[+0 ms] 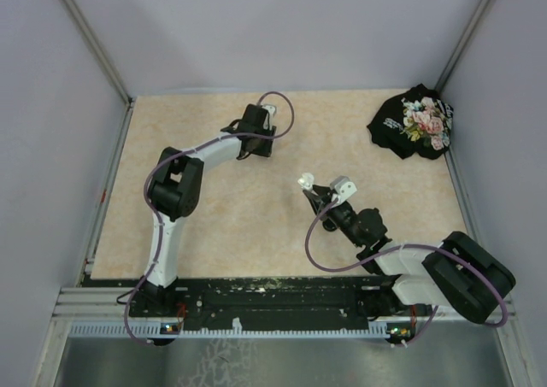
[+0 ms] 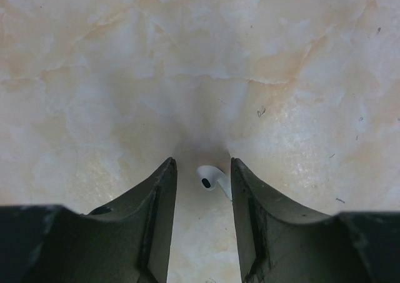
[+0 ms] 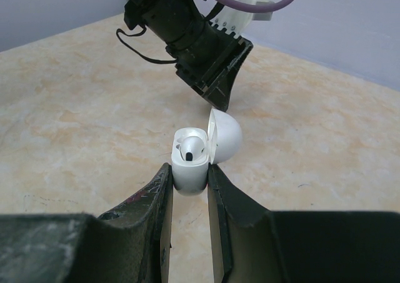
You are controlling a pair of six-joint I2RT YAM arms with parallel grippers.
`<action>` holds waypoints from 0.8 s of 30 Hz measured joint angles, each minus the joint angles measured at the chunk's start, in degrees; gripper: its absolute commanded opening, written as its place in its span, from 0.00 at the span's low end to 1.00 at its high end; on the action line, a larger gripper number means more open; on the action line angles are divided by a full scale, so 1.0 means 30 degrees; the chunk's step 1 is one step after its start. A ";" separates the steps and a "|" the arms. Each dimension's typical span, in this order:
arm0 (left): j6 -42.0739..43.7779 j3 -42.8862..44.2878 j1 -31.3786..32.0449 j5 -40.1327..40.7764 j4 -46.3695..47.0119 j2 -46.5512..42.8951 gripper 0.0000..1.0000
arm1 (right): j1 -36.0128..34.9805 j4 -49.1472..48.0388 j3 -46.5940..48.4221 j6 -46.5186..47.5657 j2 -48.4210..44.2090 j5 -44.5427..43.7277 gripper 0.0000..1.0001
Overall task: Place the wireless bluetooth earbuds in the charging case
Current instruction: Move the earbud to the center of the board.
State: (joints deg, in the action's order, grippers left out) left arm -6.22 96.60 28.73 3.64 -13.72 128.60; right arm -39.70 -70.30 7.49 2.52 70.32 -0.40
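Note:
A white earbud lies on the marbled tabletop between the fingers of my left gripper. Its stem rests against the right finger, and a gap remains on the left side, so the gripper is open around it. My right gripper is shut on the white charging case and holds it upright well above the table. The case lid stands open and one white earbud sits inside. From above, the left gripper is at the table's far middle and the case is right of centre.
A black pouch with a floral print lies in the far right corner. The left arm's wrist hangs close behind the held case. Grey walls enclose the table on three sides.

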 measured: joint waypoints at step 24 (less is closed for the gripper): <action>0.0969 -0.3206 0.1290 -0.0226 -0.2747 -0.2761 0.20 | 0.0000 0.0313 0.0007 -0.0408 0.0204 0.0182 0.00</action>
State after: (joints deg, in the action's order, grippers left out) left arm -3.31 86.98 32.60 2.96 -21.96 120.31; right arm -39.70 -69.36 7.51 1.30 70.94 0.14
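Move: The white earbud lies right under the left hand, between its half-open fingertips, about 1 cm below and 1 cm back of the hand point. The white charging case, held up in the right hand, is some 21 cm back, 8 cm to the right and 13 cm higher; the closed black case on the board lies about 21 cm back and 15 cm right, 1 cm lower. From the right hand the earbud is about 22 cm ahead, 9 cm left and 14 cm below. The left hand stays low over the board, easing back only a centimetre or so while its half-open fingers close and pinch the earbud between their tips. With the grip made, it speeds up and draws the earbud back towards the robot and the middle of the board, about 8 cm back in all at almost constant height, the wrist tilting the fingers some 10 degrees steeper and swinging slightly clockwise. ##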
